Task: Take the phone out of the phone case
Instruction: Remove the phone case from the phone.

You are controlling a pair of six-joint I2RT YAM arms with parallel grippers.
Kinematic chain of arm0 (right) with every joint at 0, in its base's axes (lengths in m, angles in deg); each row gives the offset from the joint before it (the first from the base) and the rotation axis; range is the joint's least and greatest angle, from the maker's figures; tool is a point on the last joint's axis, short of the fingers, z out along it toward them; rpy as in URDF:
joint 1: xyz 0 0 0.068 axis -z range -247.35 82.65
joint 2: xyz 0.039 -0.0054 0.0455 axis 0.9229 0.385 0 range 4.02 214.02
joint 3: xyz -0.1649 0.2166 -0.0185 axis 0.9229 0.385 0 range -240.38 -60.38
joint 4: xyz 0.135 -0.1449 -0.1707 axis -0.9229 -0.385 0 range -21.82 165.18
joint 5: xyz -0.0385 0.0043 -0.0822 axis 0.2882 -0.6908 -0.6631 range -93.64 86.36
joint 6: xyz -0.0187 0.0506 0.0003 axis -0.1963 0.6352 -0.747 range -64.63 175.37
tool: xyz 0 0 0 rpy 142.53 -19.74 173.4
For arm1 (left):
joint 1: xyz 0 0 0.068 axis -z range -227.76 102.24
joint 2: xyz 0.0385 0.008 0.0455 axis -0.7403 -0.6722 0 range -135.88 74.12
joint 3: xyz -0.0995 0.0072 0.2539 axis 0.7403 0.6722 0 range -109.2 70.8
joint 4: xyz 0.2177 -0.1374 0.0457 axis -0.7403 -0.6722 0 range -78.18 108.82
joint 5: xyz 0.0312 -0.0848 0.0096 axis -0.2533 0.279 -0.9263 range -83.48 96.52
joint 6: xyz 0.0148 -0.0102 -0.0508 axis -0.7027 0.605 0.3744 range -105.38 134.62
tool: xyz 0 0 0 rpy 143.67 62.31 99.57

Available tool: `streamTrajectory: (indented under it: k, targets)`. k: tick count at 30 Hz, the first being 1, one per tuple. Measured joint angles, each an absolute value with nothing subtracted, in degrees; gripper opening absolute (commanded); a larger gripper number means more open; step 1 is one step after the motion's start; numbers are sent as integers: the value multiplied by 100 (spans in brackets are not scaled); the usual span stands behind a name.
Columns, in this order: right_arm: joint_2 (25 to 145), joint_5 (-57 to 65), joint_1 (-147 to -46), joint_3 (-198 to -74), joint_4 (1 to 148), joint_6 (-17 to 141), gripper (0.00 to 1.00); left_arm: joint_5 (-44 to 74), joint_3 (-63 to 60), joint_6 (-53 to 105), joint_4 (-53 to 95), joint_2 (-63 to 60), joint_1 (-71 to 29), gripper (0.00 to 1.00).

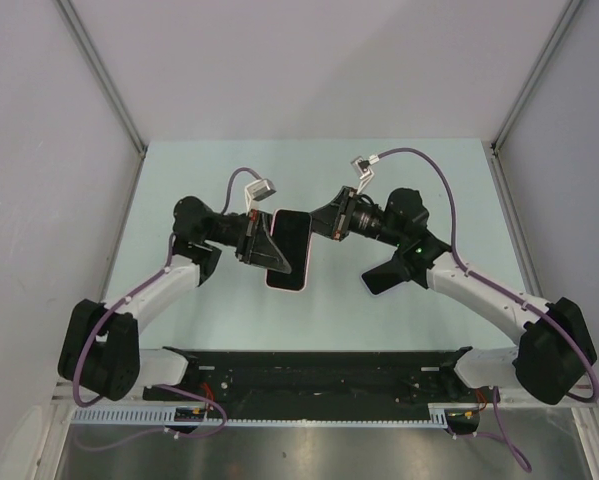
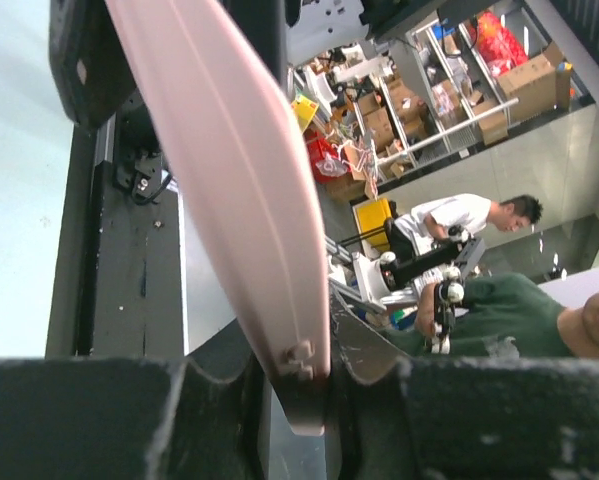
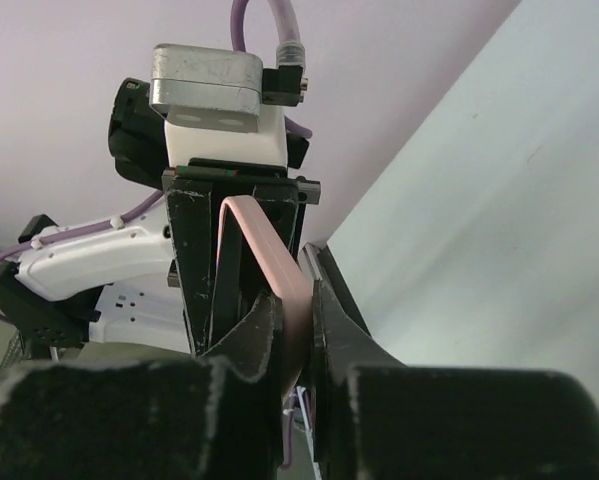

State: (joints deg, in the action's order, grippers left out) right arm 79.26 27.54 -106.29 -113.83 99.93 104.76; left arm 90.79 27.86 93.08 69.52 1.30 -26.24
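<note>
The phone (image 1: 292, 238), black screen up, sits in a pink phone case (image 1: 285, 284) and hangs in the air above the middle of the table between both grippers. My left gripper (image 1: 266, 250) is shut on the case's left side; in the left wrist view the pink case (image 2: 229, 170) runs edge-on down into my left gripper (image 2: 314, 385). My right gripper (image 1: 321, 222) is shut on the upper right corner. In the right wrist view the pink case edge (image 3: 279, 275) is pinched in my right gripper (image 3: 299, 335), with the left gripper behind it.
The pale green table (image 1: 229, 320) lies below, walled by white panels on the left (image 1: 49, 150) and right (image 1: 569, 150). A black rail (image 1: 309, 370) runs along the near edge between the arm bases. Purple cables (image 1: 429, 160) loop above both wrists.
</note>
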Motion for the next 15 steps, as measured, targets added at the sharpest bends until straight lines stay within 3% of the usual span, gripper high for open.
streamTrajectory:
  k: [6, 8, 9, 11, 12, 15]
  targets:
    - [7860, 2684, -10476, -11200, 9792, 10583, 0, 9278, 2736, 9116, 6962, -255, -2626, 0]
    - [7736, 2614, -10389, -11180, 9630, 10618, 0, 9114, 2659, 8805, 6530, -263, -2583, 9]
    - [7683, 2553, -10345, -11176, 9540, 10635, 0, 9007, 2605, 8571, 6222, -263, -2559, 28]
    - [7572, 2407, -10271, -11154, 9348, 10651, 0, 8747, 2487, 8123, 5653, -263, -2506, 53]
    - [7528, 2300, -10240, -11138, 9173, 10659, 0, 8544, 2406, 7844, 5395, -263, -2489, 73]
    - [7482, 1902, -10196, -11034, 8734, 10830, 0, 7943, 2019, 7127, 4613, -259, -2504, 95]
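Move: Both hands already grip the cased phone, held up in the air with its long way running forward and back. Its middle lies about 4 cm ahead of the left hand and 2 cm to its right, at its height; from the right hand, on the far right corner, it is some 5 cm back and 5 cm left. A second phone lies on the table roughly 20 cm right of the right hand, 7 cm farther out and 27 cm below. The right fingers keep their pinch on the case's far right corner and carry it right and down, about 4 cm each way, and a little forward, the wrist turning clockwise and tipping. The left hand keeps its grip while sinking slightly, then opens wide late on as it slides forward about 5 cm and right along the phone, turning some 10 degrees counter-clockwise. ##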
